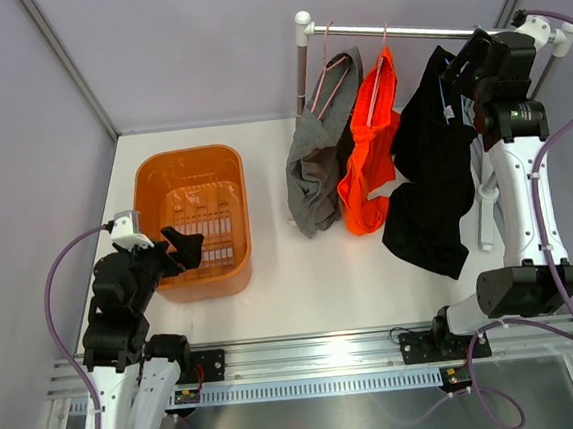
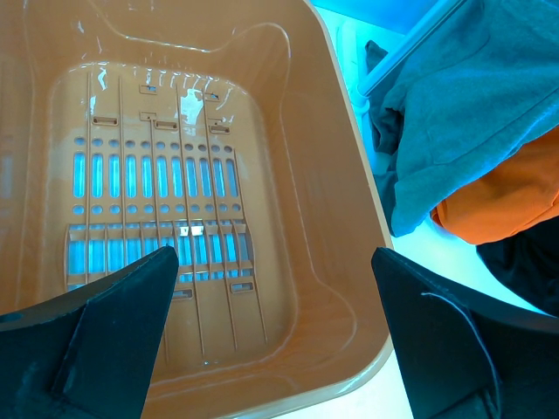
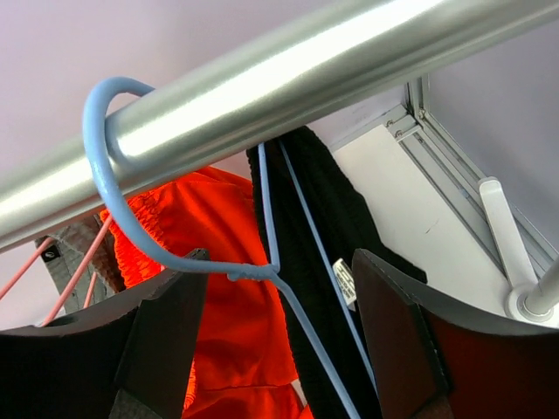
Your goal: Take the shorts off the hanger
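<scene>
Three shorts hang on a metal rail [image 1: 391,32]: grey shorts [image 1: 314,167] on a pink hanger, orange shorts [image 1: 372,157], and black shorts [image 1: 429,177] on a blue hanger [image 3: 113,201]. My right gripper [image 1: 455,77] is open just under the rail. In the right wrist view the right gripper [image 3: 278,271] has its jaws on either side of the blue hanger's neck and the top of the black shorts [image 3: 314,227], touching neither. The orange shorts [image 3: 227,297] hang behind. My left gripper [image 1: 184,246] is open and empty over the orange basket [image 1: 154,186].
The left wrist view shows the basket's inner wall [image 2: 332,218] below the left gripper [image 2: 272,262], with the grey shorts [image 2: 472,113] beyond its right rim. The rail's white posts [image 1: 302,52] stand on the table. Grey walls enclose the back and sides.
</scene>
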You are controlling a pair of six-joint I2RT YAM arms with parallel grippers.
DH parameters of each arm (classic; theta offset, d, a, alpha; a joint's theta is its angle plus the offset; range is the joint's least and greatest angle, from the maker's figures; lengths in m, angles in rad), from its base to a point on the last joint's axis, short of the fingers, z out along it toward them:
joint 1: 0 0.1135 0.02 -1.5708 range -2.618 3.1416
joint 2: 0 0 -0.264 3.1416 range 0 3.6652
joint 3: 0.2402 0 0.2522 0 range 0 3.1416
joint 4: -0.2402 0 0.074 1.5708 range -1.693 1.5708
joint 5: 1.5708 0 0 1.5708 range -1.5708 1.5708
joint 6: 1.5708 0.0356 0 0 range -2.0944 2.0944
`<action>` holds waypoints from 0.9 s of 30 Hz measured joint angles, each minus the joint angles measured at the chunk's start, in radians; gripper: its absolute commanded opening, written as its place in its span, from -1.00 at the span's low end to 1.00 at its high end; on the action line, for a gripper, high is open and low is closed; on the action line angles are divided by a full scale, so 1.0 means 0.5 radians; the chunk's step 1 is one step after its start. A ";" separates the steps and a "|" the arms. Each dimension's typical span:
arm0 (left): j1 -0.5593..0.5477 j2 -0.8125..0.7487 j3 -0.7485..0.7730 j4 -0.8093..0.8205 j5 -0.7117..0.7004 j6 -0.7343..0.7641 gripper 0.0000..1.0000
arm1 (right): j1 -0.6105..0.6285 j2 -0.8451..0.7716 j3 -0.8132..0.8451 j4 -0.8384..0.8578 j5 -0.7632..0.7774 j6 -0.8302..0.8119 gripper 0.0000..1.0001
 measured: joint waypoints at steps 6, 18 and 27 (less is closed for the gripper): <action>0.000 0.000 0.000 -0.001 0.000 0.000 0.98 | -0.001 0.030 -0.001 0.049 -0.040 -0.008 0.33; 0.000 0.000 0.000 -0.001 0.000 0.000 0.98 | -0.001 0.116 -0.044 0.112 -0.048 -0.021 0.18; -0.001 0.000 0.000 -0.001 0.000 -0.001 0.98 | -0.001 0.142 -0.037 0.131 -0.047 -0.044 -0.22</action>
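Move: The blue hanger's neck, just under the rail, lies nearly between the right hand's open fingertips: about 2 cm ahead, centred sideways and about 1 cm higher. The rail crosses some 2 cm ahead and 5 cm above. From that hand the black shorts hang 5 cm left, level fore and aft, 18 cm down; the orange shorts are 16 cm left, level, 16 cm down. From the left hand the neck is roughly 25 cm ahead, 60 cm right, 18 cm higher. The blue hanger's neck is taken further in between the right hand's fingers: the hand eases forward about 3 cm under the rail, sinking some 2.5 cm from partway on. Its wrist barely turns as the fingers narrow from three-quarters open to a little under half, one either side of the wire, not yet shut on it. ##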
